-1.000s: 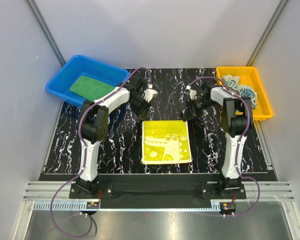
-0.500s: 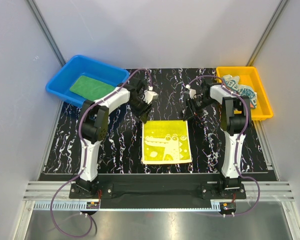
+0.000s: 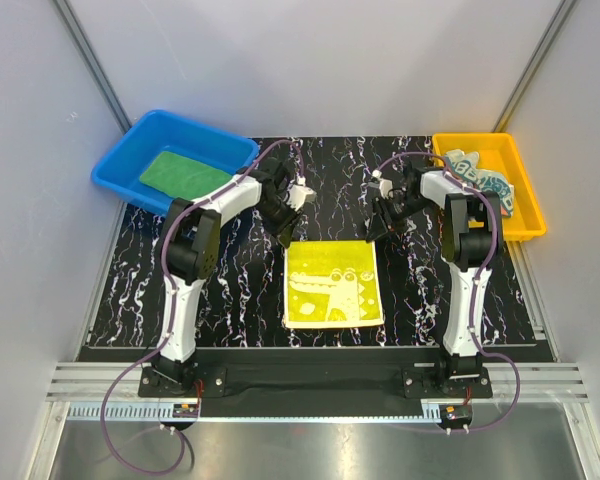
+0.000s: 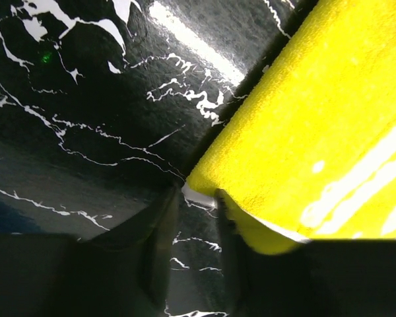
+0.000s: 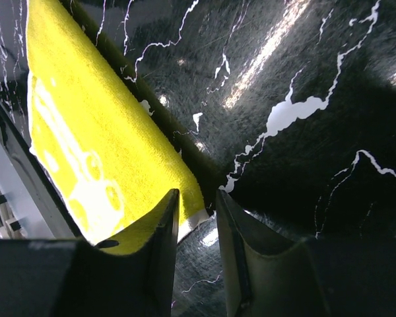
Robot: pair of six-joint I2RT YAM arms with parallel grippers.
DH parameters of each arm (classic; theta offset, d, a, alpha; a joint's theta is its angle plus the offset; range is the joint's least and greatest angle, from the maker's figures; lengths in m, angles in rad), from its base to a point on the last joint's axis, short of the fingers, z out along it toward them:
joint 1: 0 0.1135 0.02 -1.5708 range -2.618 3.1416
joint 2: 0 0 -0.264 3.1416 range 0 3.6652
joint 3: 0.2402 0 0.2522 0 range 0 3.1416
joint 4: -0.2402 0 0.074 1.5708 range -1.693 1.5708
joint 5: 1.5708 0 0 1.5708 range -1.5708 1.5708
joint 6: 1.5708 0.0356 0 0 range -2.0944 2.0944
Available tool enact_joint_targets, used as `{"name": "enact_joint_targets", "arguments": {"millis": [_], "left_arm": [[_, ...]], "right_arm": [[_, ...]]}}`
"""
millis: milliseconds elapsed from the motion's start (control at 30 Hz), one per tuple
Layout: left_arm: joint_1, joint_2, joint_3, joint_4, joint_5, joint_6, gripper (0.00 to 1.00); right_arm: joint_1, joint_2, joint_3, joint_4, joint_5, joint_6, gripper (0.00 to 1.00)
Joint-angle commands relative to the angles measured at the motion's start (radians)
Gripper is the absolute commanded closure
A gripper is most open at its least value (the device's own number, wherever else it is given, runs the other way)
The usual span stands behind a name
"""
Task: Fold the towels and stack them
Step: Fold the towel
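Observation:
The yellow towel [image 3: 332, 283] with its pale crocodile print lies flat at the table's middle. My left gripper [image 3: 287, 233] is down at its far left corner. In the left wrist view the jaws [image 4: 197, 201] stand a little open, astride the corner of the yellow towel [image 4: 317, 119], with table showing between them. My right gripper [image 3: 376, 228] is at the far right corner, also slightly open [image 5: 197, 205] around the corner of the yellow towel [image 5: 86, 132]. The green towel [image 3: 183, 174] lies folded in the blue bin. The striped towel [image 3: 480, 180] is bunched in the yellow bin.
The blue bin [image 3: 115, 170] stands at the back left, partly off the black marbled table [image 3: 230, 290]. The yellow bin [image 3: 525, 225] stands at the back right. Grey walls close in both sides.
My left gripper has shifted slightly down toward the towel's far left corner. The right gripper has barely moved, and the yellow towel lies as before.

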Motion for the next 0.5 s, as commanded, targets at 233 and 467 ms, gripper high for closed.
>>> {"name": "enact_joint_targets", "arguments": {"millis": [233,467], "left_arm": [[0.003,0.068,0.111,-0.030,0.007,0.014,1.00],[0.006,0.023,0.148,0.028,-0.091,0.000,1.00]], "right_arm": [[-0.003,-0.020,-0.060,0.070,0.047,-0.005,0.78],[-0.002,-0.021,0.030,0.069,0.118,0.022,0.98]]}}
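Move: The yellow towel's far left corner sits right at the left fingertips, about 1 cm to the hand's right and 1 cm below. Its far right corner is between the right fingertips, about 1 cm below them. From the left hand, the towel's middle is some 12 cm back and 10 cm right; the blue bin's is roughly 20 cm ahead and 26 cm left. The orange bin's middle is about 15 cm ahead of the right hand and 28 cm to its right. Close the left gripper from about a third open to shut, pinching the yellow towel's far left corner low over the table, then draw that corner forward about 2 cm. Keep the right gripper almost in place, sinking barely half a centimetre while its fingers close to pinch the far right corner a moment after the left. ##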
